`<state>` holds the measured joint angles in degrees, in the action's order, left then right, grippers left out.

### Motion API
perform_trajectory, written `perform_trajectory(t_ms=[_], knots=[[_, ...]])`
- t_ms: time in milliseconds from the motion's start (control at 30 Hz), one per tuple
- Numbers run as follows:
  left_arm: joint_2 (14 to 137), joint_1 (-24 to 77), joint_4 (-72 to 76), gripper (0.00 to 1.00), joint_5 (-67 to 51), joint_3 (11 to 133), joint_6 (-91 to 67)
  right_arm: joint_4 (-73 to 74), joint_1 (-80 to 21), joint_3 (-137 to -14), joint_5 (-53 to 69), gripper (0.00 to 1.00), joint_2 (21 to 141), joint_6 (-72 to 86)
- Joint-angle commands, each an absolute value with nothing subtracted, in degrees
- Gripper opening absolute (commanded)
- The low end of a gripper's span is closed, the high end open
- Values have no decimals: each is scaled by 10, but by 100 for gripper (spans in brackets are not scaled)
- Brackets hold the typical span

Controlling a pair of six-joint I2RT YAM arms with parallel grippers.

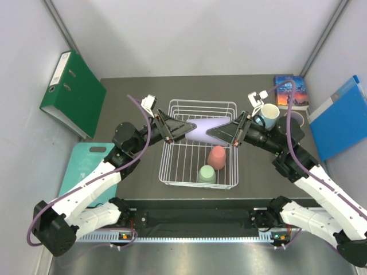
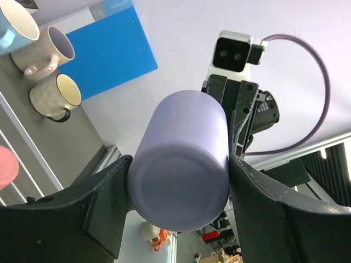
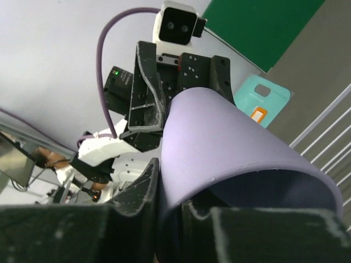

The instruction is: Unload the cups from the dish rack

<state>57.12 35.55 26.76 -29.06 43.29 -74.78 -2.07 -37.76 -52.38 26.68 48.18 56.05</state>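
Observation:
A lavender cup (image 1: 202, 130) hangs on its side above the white wire dish rack (image 1: 167, 172), held between both arms. My left gripper (image 1: 192, 127) is shut on its body near the base (image 2: 178, 181), one finger on each side. My right gripper (image 3: 170, 186) is shut on the cup's wall at the rim (image 3: 219, 142), one finger inside and one outside. A pink cup (image 1: 217, 156) and a sage green cup (image 1: 206, 173) stand upside down in the rack's front right part. A light blue cup (image 1: 266, 116) and a cream cup (image 2: 55, 97) stand on the table right of the rack.
A green binder (image 1: 71, 91) leans at the far left and a blue folder (image 1: 344, 117) at the far right. A teal board (image 1: 86, 166) lies left of the rack. A book (image 1: 292, 91) lies behind the unloaded cups.

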Motion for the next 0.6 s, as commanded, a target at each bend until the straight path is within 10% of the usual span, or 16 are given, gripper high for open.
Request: perform_trajectory(t_ms=[0,100,133,567], knots=[[560,360,216,24,-288,452,-681,16,-386,-591,193,0,477,488],[547,360,70,92,-217,494,-618,93,-385,-634,116,0,463,426],[542,360,30,99,-187,504,-605,117,-386,-668,69,0,468,411],[561,360,-281,99,46,588,-563,471,-325,-1052,-209,0,822,284]])
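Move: Both hands hold the purple cup between them, its middle some 5 cm to the right of the left hand. From the right hand the blue mug on the counter lies about 26 cm ahead, 23 cm right and 28 cm below; the pink mug is level with it and 12 cm farther right. From the left hand the red cup in the rack is 5 cm ahead, 11 cm right and 26 cm below, the green cup 2 cm back and 7 cm right, equally low. The left fingers open and let go of the purple cup's base while the right keeps its pinch on the rim wall and carries the cup forward about 14 cm, up and to the right, towards the blue mug's side, swinging clockwise some 40 degrees with fingers tipping down. The freed left hand sinks about 8 cm, also going forward and left, its fingers tilting down towards the rack and turning forward. ##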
